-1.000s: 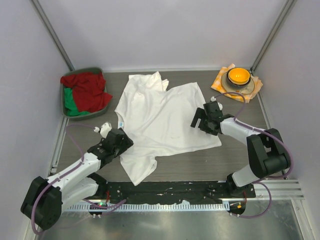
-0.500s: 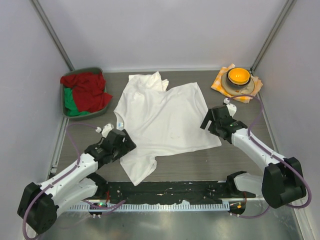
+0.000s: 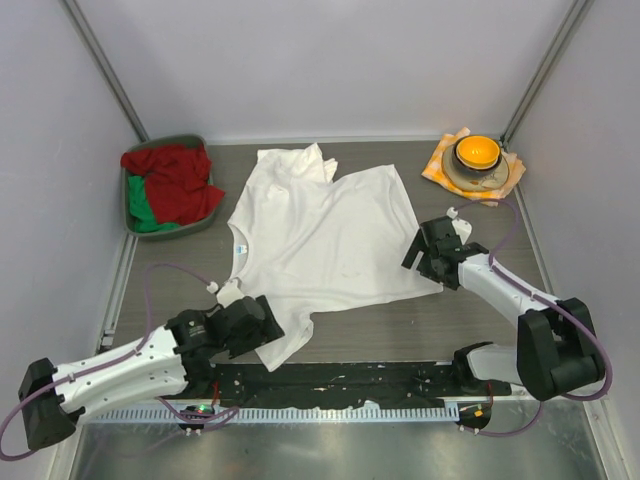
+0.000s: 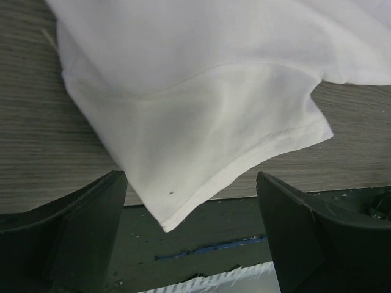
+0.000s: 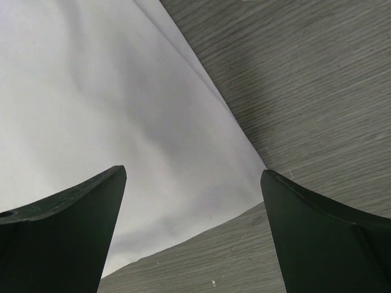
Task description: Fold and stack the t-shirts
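One white t-shirt (image 3: 325, 235) lies spread flat in the middle of the table, with one sleeve (image 3: 285, 335) reaching the front edge. My left gripper (image 3: 266, 330) is open and empty, low at that sleeve. In the left wrist view the sleeve (image 4: 195, 122) lies ahead of the open gripper (image 4: 192, 244), and its corner overhangs the dark front strip. My right gripper (image 3: 420, 260) is open and empty at the shirt's lower right corner. In the right wrist view the shirt's corner (image 5: 122, 122) lies between the spread fingers (image 5: 317, 238).
A grey-green bin (image 3: 130, 225) with red and green cloths stands at the back left. An orange bowl (image 3: 477, 152) on a checked cloth (image 3: 432, 168) sits at the back right. A black rail (image 3: 340, 378) runs along the front edge.
My left arm has drawn back toward the front edge and shifted right along the sleeve. My right gripper has moved off the shirt's body, right and down to its lower right corner.
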`<control>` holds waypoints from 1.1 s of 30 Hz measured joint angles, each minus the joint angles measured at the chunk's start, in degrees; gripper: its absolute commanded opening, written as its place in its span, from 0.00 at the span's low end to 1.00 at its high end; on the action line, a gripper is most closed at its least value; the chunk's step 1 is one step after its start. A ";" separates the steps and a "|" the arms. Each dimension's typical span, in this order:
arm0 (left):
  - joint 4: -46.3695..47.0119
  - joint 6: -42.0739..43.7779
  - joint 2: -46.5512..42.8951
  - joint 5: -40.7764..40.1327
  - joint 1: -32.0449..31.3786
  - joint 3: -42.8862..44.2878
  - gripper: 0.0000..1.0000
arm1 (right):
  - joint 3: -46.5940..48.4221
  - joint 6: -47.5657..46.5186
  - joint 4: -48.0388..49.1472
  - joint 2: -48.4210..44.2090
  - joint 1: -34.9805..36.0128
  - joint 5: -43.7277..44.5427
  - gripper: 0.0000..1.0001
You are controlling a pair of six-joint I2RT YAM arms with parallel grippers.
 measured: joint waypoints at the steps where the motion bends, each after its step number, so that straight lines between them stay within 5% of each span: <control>1: -1.40 -1.03 -1.46 -0.11 -0.26 -0.68 0.90 | -0.17 0.09 0.00 0.07 -0.07 -0.04 0.98; 7: -7.43 -3.06 -6.19 0.28 -0.55 -1.88 0.78 | -0.26 0.46 0.07 0.07 -0.35 -0.50 0.99; 23: -0.87 -2.62 7.56 3.52 -6.58 -1.20 0.57 | -1.44 0.52 0.98 0.07 -0.35 -1.86 0.98; 31: 2.43 -4.70 12.55 3.56 -10.60 -0.31 0.04 | -2.21 0.55 1.55 0.83 -0.37 -1.97 0.98; 33: 2.93 -5.49 12.74 3.43 -10.84 -0.57 0.00 | -2.27 0.55 1.66 0.83 -0.50 -1.97 0.98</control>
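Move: About 5 cm back towards the base from the open left hand, 1 cm to its right and 4 cm down, lies the outer tip of the white t-shirt's sleeve cuff. The table's front edge runs about 3 cm back of that hand, and the cuff's inner corner is roughly 4 cm ahead and 15 cm right. From the open right hand, the shirt's near right corner sits about 4 cm right, 1 cm back and 3 cm below. Drawing back about 4.5 cm and sinking some 3.5 cm, the left hand first eases out to its left, then comes back about 4 cm to the right onto the sleeve's outer tip, tilting roughly 10 degrees. Its fingers narrow along the way, then shut and pinch the cloth. The right hand stays wide open over its corner, settling about 1.5 cm lower. ##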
